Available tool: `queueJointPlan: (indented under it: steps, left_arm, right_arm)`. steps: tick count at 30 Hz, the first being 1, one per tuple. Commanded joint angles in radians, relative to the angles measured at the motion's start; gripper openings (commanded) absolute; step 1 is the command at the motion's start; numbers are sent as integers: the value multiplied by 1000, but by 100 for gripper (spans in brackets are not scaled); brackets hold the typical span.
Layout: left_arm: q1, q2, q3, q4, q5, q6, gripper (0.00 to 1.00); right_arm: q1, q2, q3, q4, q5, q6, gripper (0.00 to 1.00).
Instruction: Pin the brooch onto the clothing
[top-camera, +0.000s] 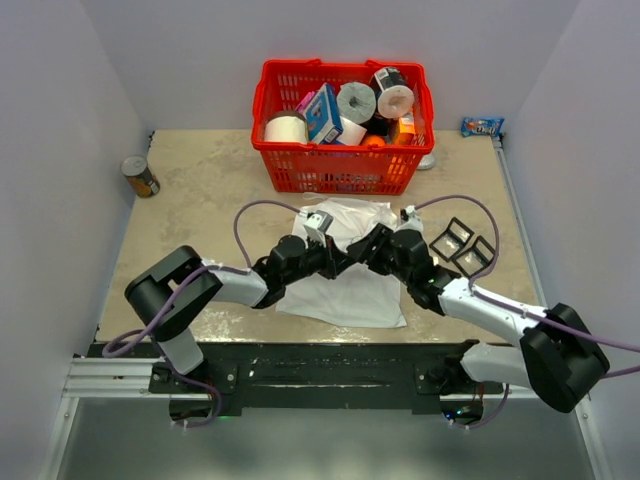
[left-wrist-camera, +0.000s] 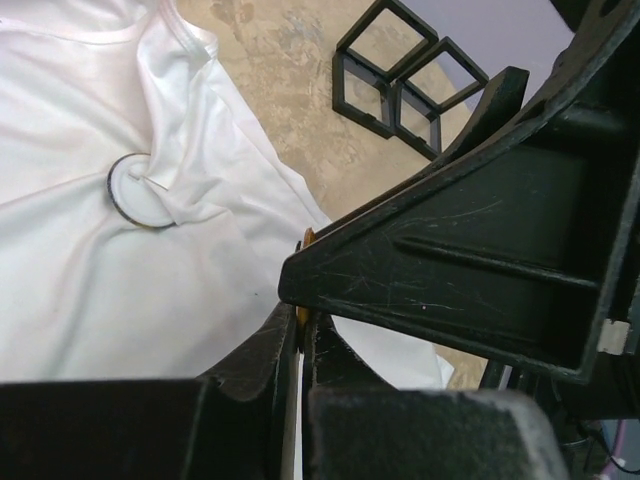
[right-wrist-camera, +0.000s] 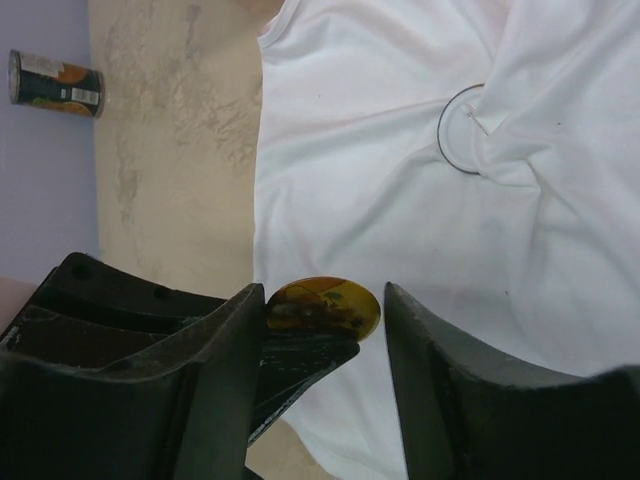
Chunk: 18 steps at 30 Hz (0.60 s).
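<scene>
The white T-shirt (top-camera: 345, 290) lies flat in the middle of the table, also seen in the left wrist view (left-wrist-camera: 80, 280) and the right wrist view (right-wrist-camera: 400, 200). A thin dark ring (right-wrist-camera: 468, 142) sits on it with cloth bunched through it (left-wrist-camera: 140, 192). Both grippers meet above the shirt. My left gripper (top-camera: 350, 250) (left-wrist-camera: 300, 320) is shut on the brooch (left-wrist-camera: 306, 238), which shows only an orange edge between its fingers. My right gripper (top-camera: 372, 243) (right-wrist-camera: 325, 297) is open around the brooch's orange-gold disc (right-wrist-camera: 323, 305): one finger touches it and a gap separates it from the other.
A red basket (top-camera: 343, 170) of paper rolls and boxes stands at the back. Two black square frames (top-camera: 462, 243) (left-wrist-camera: 400, 80) lie right of the shirt. A can (top-camera: 140, 177) (right-wrist-camera: 55, 85) lies at the far left and a blue packet (top-camera: 481, 127) at the far right.
</scene>
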Motion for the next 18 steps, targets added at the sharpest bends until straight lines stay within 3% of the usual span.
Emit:
queueJointPlan:
  steps: [1, 2, 5, 12, 15, 18]
  left_arm:
    - [-2, -119, 58, -173, -11, 154, 0]
    - [-2, -162, 72, -228, -12, 178, 0]
    - [-3, -241, 146, -468, -9, 283, 0]
    - [-2, -314, 357, -970, 37, 555, 0]
    - [-3, -338, 374, -1020, -55, 704, 0]
    - [-24, -368, 310, -941, -268, 793, 0]
  right_arm:
    - [13, -125, 53, -108, 74, -37, 61]
    - [12, -151, 53, -132, 80, -43, 68]
    - [10, -263, 57, -171, 68, -84, 76]
    - [9, -311, 166, -352, -30, -198, 77]
    - [9, -334, 168, -359, -49, -138, 77]
    - [10, -345, 153, -315, -66, -39, 75]
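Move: The gold brooch is pinched by its edge in the left gripper. The clear disc on the white shirt lies about 8 cm ahead of the left hand, 1 cm to its right and 10 cm down; the nearer black case stands roughly 22 cm right and 8 cm ahead, the red basket's middle some 27 cm ahead and 2 cm left. For the right hand, the brooch is right between its half-open fingertips. Open the right gripper wider to let go of the brooch, lifting that hand about 10 cm and drawing it back some 3 cm. Keep the left gripper shut on the brooch and raise it about 9 cm off the shirt, then ease it left at the end, rolling the wrist some 30 degrees so the hand's left side comes up. ##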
